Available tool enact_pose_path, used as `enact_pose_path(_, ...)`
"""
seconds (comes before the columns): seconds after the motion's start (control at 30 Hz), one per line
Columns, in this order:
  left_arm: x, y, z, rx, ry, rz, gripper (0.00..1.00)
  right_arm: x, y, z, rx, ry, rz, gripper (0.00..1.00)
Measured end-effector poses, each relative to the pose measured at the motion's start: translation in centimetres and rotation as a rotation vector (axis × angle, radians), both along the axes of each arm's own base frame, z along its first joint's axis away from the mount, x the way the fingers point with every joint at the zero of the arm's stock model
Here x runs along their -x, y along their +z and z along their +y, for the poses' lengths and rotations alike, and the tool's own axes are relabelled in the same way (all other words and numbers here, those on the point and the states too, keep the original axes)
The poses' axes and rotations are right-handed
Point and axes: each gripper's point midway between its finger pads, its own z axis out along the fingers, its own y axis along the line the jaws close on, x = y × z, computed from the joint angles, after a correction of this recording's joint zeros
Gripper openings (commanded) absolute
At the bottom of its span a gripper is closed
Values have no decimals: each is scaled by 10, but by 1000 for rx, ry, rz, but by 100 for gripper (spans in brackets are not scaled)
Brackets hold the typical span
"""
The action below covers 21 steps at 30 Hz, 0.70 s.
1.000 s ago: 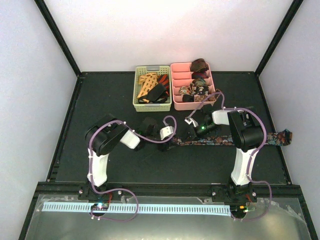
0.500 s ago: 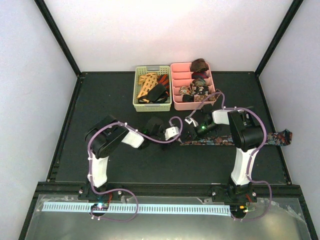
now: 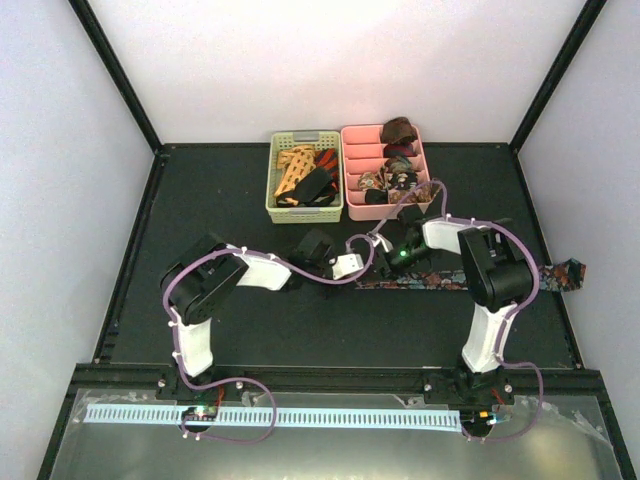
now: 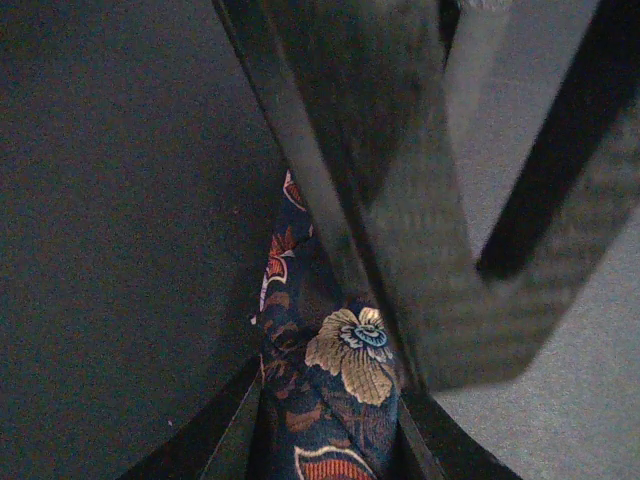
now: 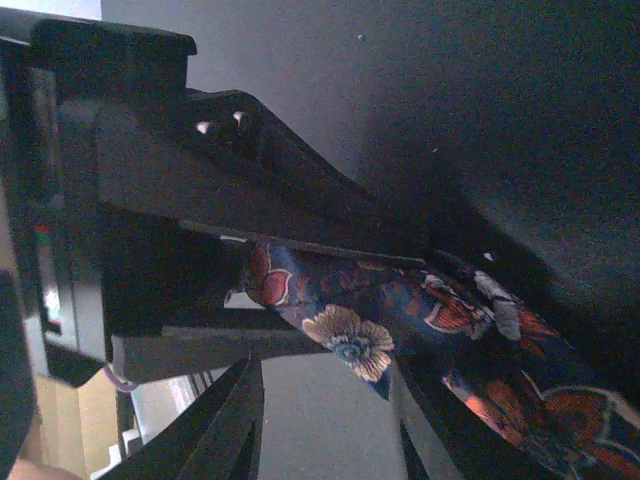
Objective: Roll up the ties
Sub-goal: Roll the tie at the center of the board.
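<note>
A dark navy floral tie [image 3: 470, 280] lies stretched toward the right across the black table, its far end at the table's right edge. Its near end [image 4: 350, 360] lies between the jaws of my left gripper [image 4: 328, 425], which is open around it. My left gripper [image 3: 366, 264] reaches in from the left and meets my right gripper [image 3: 390, 258] nose to nose. In the right wrist view the right gripper [image 5: 325, 390] is open; the tie's end [image 5: 400, 300] hangs by its right finger, with a gap to the left finger.
A pale green basket [image 3: 305, 213] at the back holds orange lattice [image 3: 295, 170], red [image 3: 327, 158] and black [image 3: 315, 185] ties. Beside it, a pink divided tray [image 3: 385, 211] holds several coiled ties [image 3: 395, 180]. Purple cables loop over both arms.
My left arm has reached right to the tie's end and its jaws are open around it. The right gripper's jaws, shut on the tie before, have opened.
</note>
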Motion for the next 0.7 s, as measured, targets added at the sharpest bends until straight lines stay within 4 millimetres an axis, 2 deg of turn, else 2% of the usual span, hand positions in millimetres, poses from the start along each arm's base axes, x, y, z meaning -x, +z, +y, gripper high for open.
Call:
enact_pose_path(0.23,-1,0,-2,-40,2,5,28,-1,-8,7,18,1,27,32)
enact_pose_path(0.43,1,0,-3,-47,-7,2,28,-4,-14,8,31,-7,44,14)
enact_pose_path(0.53,1,0,-3,-53,-9,-1,28,-6,-19,9,33,-9,57,2)
enact_pose_path(0.7,1,0,-3,-61,-9,-4,28,-7,-21,8,39,-5,58,2)
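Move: The bit of tie I'm after, right beside my left fingers, lies about 2 cm below my right hand, some 1 cm farther out and 1 cm to its left. The loose length of tie runs off to the right, its middle about 20 cm right of my right hand and 1 cm back. The pink bin stands roughly 20 cm ahead and 3 cm right, the green basket 19 cm ahead and 13 cm left. From my left hand, that bit is about 2 cm to the right, practically level. I lower my right hand about 2 cm onto the tie just beside my left fingertips, easing roughly 1 cm left as I start and a touch forward on the way, and shut its half-open fingers to pinch the fabric. My left hand stays put and keeps its hold on the tie's inner end, barely turning. ##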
